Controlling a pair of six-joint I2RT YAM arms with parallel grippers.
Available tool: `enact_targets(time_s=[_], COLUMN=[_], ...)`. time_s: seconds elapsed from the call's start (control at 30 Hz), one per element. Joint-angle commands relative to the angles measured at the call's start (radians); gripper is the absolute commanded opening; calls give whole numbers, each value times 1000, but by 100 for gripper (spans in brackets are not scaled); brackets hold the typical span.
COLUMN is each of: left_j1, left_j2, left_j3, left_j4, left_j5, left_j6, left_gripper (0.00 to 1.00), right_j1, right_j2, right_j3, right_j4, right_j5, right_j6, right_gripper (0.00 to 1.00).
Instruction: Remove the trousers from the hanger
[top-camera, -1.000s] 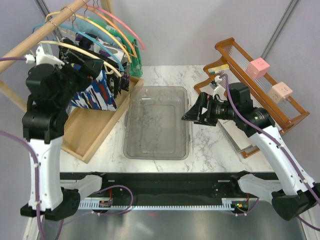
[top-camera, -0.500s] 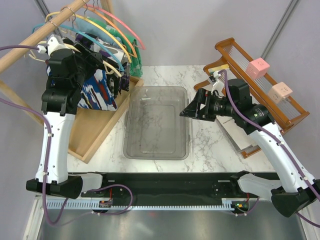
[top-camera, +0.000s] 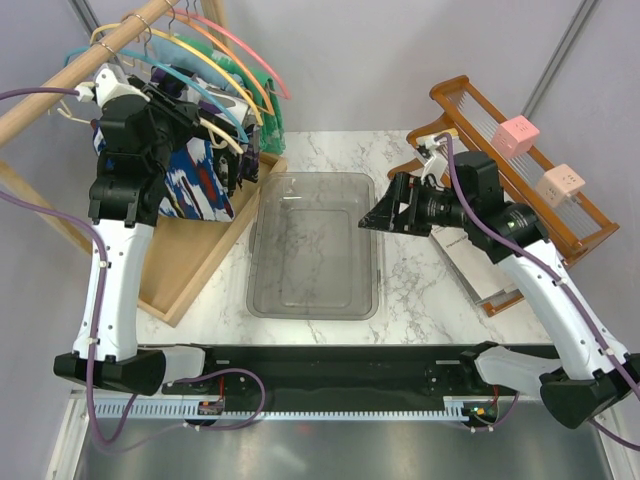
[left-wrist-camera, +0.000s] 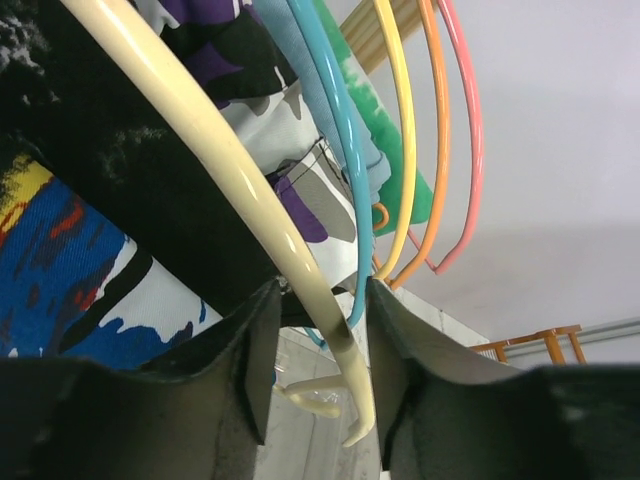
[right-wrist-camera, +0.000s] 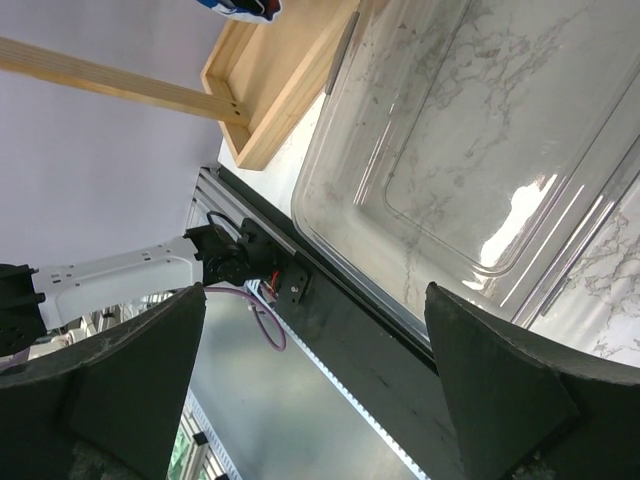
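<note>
The trousers (top-camera: 195, 185), printed blue, white, red and black, hang from the cream hanger (top-camera: 225, 137) on the rack at the far left. My left gripper (top-camera: 213, 128) is up among the garments. In the left wrist view its jaws (left-wrist-camera: 320, 300) straddle the lower end of the cream hanger (left-wrist-camera: 200, 130). They are partly closed, with a small gap on each side of the bar. The print of the trousers (left-wrist-camera: 70, 290) shows at the lower left. My right gripper (top-camera: 372, 222) hovers wide open over the right edge of the bin, holding nothing (right-wrist-camera: 315, 290).
A clear plastic bin (top-camera: 315, 245) sits mid-table. The rack's wooden base (top-camera: 185, 265) and rod (top-camera: 60, 90) stand at the left, with teal, yellow, orange and pink hangers (left-wrist-camera: 440, 150) behind the cream one. A brown rack (top-camera: 520, 190) with pink cubes stands at the right.
My left arm has lowered slightly and reached into the rack, and its jaws have narrowed around the cream hanger's end. The right gripper has drifted slightly toward the back of the table, still open.
</note>
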Motion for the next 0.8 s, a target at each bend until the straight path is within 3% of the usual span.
enact_targets(time_s=[0.0, 0.1, 0.13, 0.23, 0.33, 0.77], left_j1=[13, 17, 20, 25, 28, 29], left_j2=[10, 20, 23, 23, 20, -65], left_j3=[1, 6, 9, 7, 12, 66], left_j4=[85, 107, 107, 114, 119, 114], left_j5=[16, 33, 44, 64, 67, 65], left_j6=[62, 79, 79, 82, 82, 109], left_gripper=[42, 39, 29, 23, 3, 2], right_j1=[4, 4, 6, 4, 4, 4], right_j2=[29, 46, 49, 60, 69, 117], right_j3=[66, 83, 86, 100, 112, 146], right_j4=[4, 4, 4, 4, 4, -1], right_j5=[5, 5, 6, 9, 12, 14], right_j6=[-38, -41, -41, -46, -50, -59], right_gripper=[98, 98, 98, 98, 98, 98])
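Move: The right arm of the cream hanger carrying the patterned trousers already runs between the left gripper's half-open fingertips, about 1 cm ahead and level. The trousers' middle hangs some 6 cm left and 12 cm below, neither ahead nor back; a blue hanger's arm is about 5 cm ahead and 2 cm right, at the same height. From the right hand, the cream arm lies roughly 16 cm ahead, 36 cm left and 13 cm up. Ease the left gripper forward about 1.5 cm onto the cream hanger's arm and shut the half-open fingers to pinch the bar. Then, shifting slightly left, draw back about 1 cm while keeping that pinch, with the wrist unturned. Meanwhile, bring the open, empty right hand some 2.5 cm forward with a slight leftward drift. ##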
